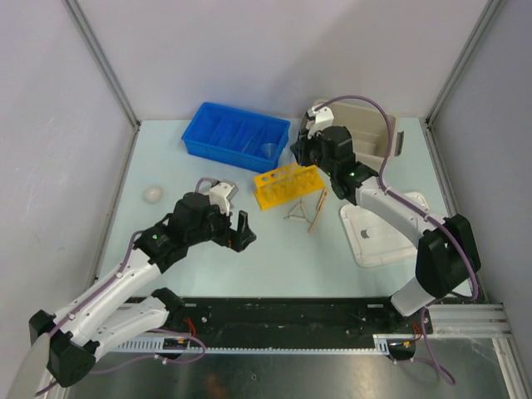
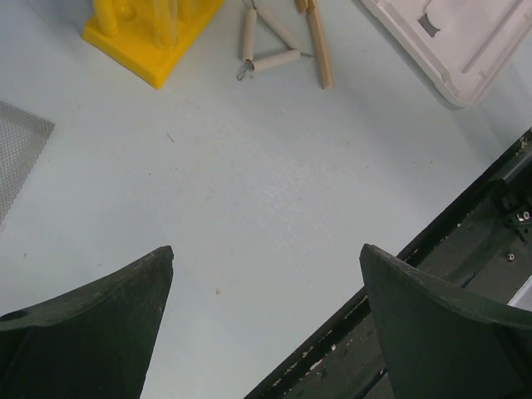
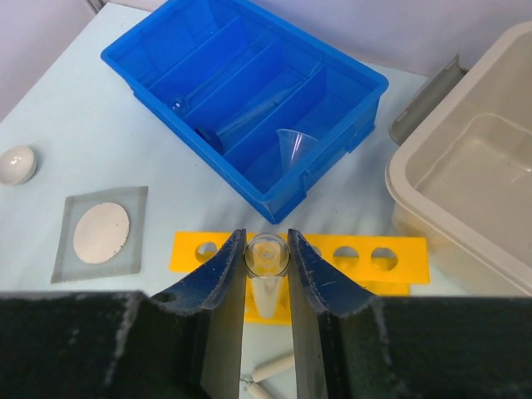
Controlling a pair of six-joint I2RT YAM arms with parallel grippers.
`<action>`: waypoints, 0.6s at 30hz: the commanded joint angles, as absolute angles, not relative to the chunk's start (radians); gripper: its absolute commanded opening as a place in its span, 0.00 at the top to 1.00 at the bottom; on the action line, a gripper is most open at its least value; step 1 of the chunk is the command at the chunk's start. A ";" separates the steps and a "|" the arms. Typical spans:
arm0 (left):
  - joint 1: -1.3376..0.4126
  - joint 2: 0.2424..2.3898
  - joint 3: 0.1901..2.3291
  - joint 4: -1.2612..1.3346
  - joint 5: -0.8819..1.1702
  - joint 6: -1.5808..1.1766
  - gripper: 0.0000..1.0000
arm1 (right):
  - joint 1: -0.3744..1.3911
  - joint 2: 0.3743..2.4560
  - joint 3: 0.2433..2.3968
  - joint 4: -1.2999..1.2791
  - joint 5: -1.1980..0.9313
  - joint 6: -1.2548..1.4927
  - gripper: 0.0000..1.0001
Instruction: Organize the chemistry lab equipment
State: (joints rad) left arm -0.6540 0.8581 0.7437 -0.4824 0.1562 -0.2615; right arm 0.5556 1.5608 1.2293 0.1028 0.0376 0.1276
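Observation:
My right gripper is shut on a clear test tube, held upright over a hole of the yellow rack. In the top view it hangs near the middle of the rack's far side. A clear funnel lies in the blue bin. The square gauze with white centre lies left of the rack. The wire triangle and wooden clamp stick lie in front of the rack. My left gripper is open and empty over bare table near the front edge.
A beige tub stands at the back right, its white lid flat on the table to the right. A small white round object sits at the left. A black rail runs along the table's front edge.

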 commanded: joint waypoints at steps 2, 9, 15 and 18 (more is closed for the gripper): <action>-0.651 0.836 0.764 -0.474 0.153 -0.253 0.01 | 0.569 1.591 1.283 0.144 0.069 0.090 0.77; -0.651 0.838 0.764 -0.474 0.151 -0.254 0.01 | 0.591 1.631 1.284 0.121 0.110 0.048 0.77; -0.650 0.841 0.767 -0.473 0.142 -0.253 0.01 | 0.620 1.674 1.284 0.114 0.111 0.053 0.75; -0.651 0.842 0.767 -0.473 0.140 -0.254 0.01 | 0.645 1.699 1.284 0.112 0.125 0.055 0.73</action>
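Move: The yellow test-tube rack is almost straight under the right gripper, its middle about 20 cm below and perhaps 1 cm ahead and 1 cm left. The blue tray lies some 17 cm ahead and 18 cm left, the beige bin about 17 cm ahead and 18 cm right. The clay triangle is about 4 cm back, level sideways. From the left gripper, the rack is roughly 24 cm ahead, 13 cm right and 12 cm below. Lower the right gripper about 5 cm towards the yellow rack, drifting some 2 cm left on the way, and keep the upper end of the clear test tube pinched so its lower end goes down towards the row of holes. Let the wrist roll a little, about 5 degrees, its left side dropping; don't open the fingers. ##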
